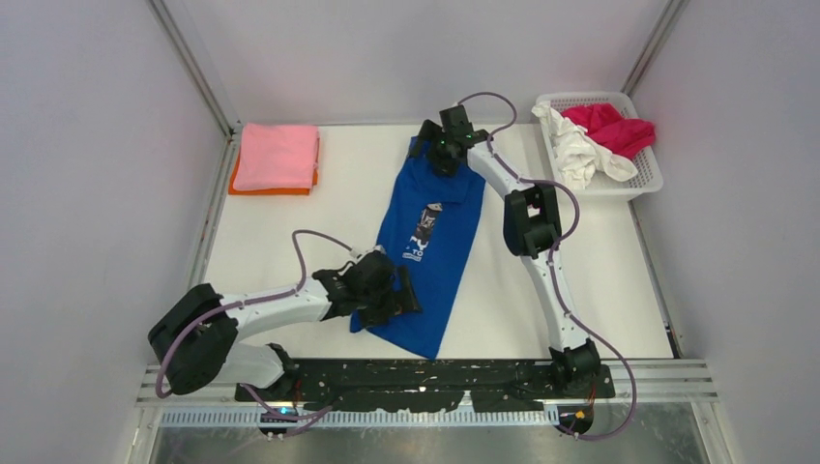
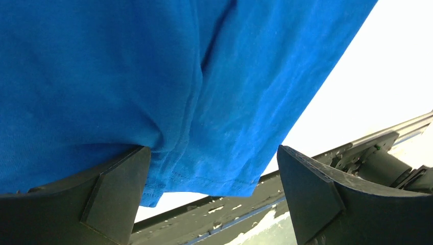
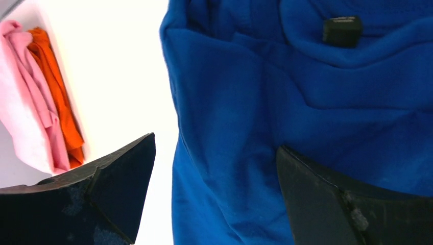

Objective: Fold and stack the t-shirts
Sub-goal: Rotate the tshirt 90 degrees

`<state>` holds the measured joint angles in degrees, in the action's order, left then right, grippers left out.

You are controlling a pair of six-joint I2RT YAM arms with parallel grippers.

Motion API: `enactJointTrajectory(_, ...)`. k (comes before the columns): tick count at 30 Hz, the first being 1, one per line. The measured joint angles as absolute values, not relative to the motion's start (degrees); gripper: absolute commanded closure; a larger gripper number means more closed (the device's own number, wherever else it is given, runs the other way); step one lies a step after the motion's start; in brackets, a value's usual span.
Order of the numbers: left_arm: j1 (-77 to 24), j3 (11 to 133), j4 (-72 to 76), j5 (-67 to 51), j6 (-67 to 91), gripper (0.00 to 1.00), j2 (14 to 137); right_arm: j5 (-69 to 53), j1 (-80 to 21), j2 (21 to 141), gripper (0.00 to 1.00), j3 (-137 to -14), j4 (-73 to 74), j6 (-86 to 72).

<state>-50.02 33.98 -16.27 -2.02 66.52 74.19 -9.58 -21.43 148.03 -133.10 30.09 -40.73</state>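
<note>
The royal-blue t-shirt [image 1: 435,227] lies lengthwise in the middle of the table, its dark graphic facing up. My left gripper [image 1: 404,293] stands open at the shirt's near left edge. In the left wrist view the hem of the blue t-shirt [image 2: 153,76] lies between the spread fingers of the left gripper [image 2: 214,178]. My right gripper [image 1: 440,147] is open over the shirt's far end. The right wrist view shows its fingers spread wide, the right gripper [image 3: 217,184] straddling the left edge of the blue cloth [image 3: 306,102] near the black neck label [image 3: 342,30]. A pink t-shirt [image 1: 276,155] lies folded on an orange one [image 1: 271,190].
The white mesh basket [image 1: 646,174] at the back right holds a white t-shirt [image 1: 575,147] and a crimson one [image 1: 614,128]. The pink and orange stack [image 3: 35,107] shows at the left of the right wrist view. Walls enclose the table on three sides.
</note>
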Motion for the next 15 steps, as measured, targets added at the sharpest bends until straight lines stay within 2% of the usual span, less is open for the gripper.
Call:
enactJointTrajectory(6,-55.2,37.6,-15.0,-2.2,67.6,0.00,79.1,-7.7,-21.7,149.4,0.04,-134.8,28.3,-47.0)
enactJointTrajectory(15,-58.9,37.6,-13.4,-2.2,67.6,0.00,79.5,3.2,-19.2,148.9,0.05,-134.6,28.4,-47.0)
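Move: The blue t-shirt lies lengthways between the hands. Its hem end is some 6 cm back of the left hand and 1 cm to its right, with the chest print about 18 cm ahead and 5 cm right of that hand. The collar end is roughly 5 cm ahead and 4 cm right of the right hand, the print 20 cm back and 1 cm left of it, and the folded stack about 32 cm to its left and 3 cm back. The cloth is barely below both fingertips. The left hand, fingers open and still on the cloth near the hem, drags that end about 4.5 cm to the right and some 3 cm back towards the near table edge, turning slightly clockwise and slowing to a stop. The open right hand edges forward and a touch left, then sweeps right over the collar end, ending about 5 cm right and 4 cm farther out at nearly the same height, its wrist turned some 15 degrees clockwise. ##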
